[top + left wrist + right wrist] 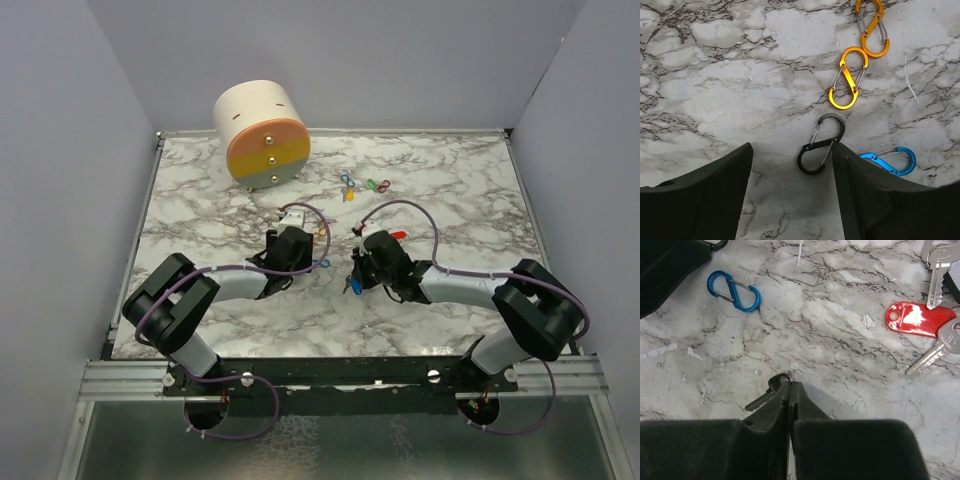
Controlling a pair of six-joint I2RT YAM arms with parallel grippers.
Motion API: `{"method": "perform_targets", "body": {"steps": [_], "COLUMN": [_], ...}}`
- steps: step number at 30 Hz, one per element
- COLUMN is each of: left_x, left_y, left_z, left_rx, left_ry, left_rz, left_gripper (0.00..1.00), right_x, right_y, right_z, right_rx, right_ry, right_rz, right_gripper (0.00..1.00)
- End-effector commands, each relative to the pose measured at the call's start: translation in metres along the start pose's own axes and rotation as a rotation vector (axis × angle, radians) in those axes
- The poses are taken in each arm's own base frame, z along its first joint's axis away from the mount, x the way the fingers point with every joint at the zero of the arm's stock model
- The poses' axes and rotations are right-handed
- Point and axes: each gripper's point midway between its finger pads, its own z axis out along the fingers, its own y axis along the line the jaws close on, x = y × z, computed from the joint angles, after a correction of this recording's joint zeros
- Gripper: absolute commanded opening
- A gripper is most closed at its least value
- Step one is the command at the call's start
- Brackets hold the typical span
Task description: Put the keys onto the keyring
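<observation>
Small coloured clips lie in a cluster at the back centre of the marble table (200,220). A red-headed key (912,319) and two silver keys (939,348) lie to the right of my right gripper (790,382). It is shut, and a thin sliver of wire that looks like the keyring shows pinched at its tips. A dark key (765,394) sticks out just left of those tips. My left gripper (790,147) hangs open over the table. A black clip (821,145) touches its right finger (865,190).
Two orange clips (847,77) and a blue clip (892,161) lie round the left gripper. The blue clip (734,291) also lies between the two grippers. A cream and orange drum (262,135) lies on its side at the back left. Grey walls close three sides.
</observation>
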Motion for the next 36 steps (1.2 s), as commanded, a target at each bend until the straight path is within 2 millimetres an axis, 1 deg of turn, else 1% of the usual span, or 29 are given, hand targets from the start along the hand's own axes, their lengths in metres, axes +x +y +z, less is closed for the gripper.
{"method": "perform_targets", "body": {"steps": [1, 10, 17, 20, 28, 36], "left_x": [-0.009, -0.012, -0.008, -0.008, -0.002, 0.001], "left_y": [0.002, 0.002, 0.001, 0.002, -0.004, -0.008], "left_z": [-0.006, -0.009, -0.007, -0.005, 0.002, 0.005], "left_rx": [0.006, 0.013, 0.014, 0.009, 0.032, 0.057], "left_ry": [-0.029, -0.035, -0.018, -0.02, -0.004, 0.0], "left_rz": [-0.016, -0.02, -0.014, -0.015, -0.001, 0.012], "left_gripper": [0.66, 0.69, 0.69, 0.69, 0.69, 0.65], "right_x": [-0.021, -0.042, -0.05, -0.05, -0.051, -0.052], "right_y": [0.003, 0.012, 0.012, 0.014, 0.015, 0.015], "right_z": [-0.012, -0.039, -0.051, -0.052, -0.054, -0.056], "right_rx": [-0.015, -0.08, -0.09, -0.098, -0.105, -0.106], "right_ry": [-0.106, -0.239, -0.279, -0.281, -0.285, -0.29], "right_rz": [-0.026, -0.037, -0.041, -0.043, -0.046, -0.047], "right_gripper": [0.01, 0.01, 0.01, 0.01, 0.01, 0.01]}}
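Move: The black carabiner lies roughly 11 cm left and 6 cm ahead of the right hand, which already pinches the blue-tagged key's ring near the table. The blue carabiner is some 7 cm left and 4 cm ahead, and the red key tag 9 cm ahead, 4 cm right. From the open left hand, the black carabiner is about 2 cm right and 1 cm ahead. All lie 1–2 cm below the hands. Keeping its pinch on the ring, the right hand lifts the blue-tagged key some 6 cm, fingers tipping up 15 degrees. ##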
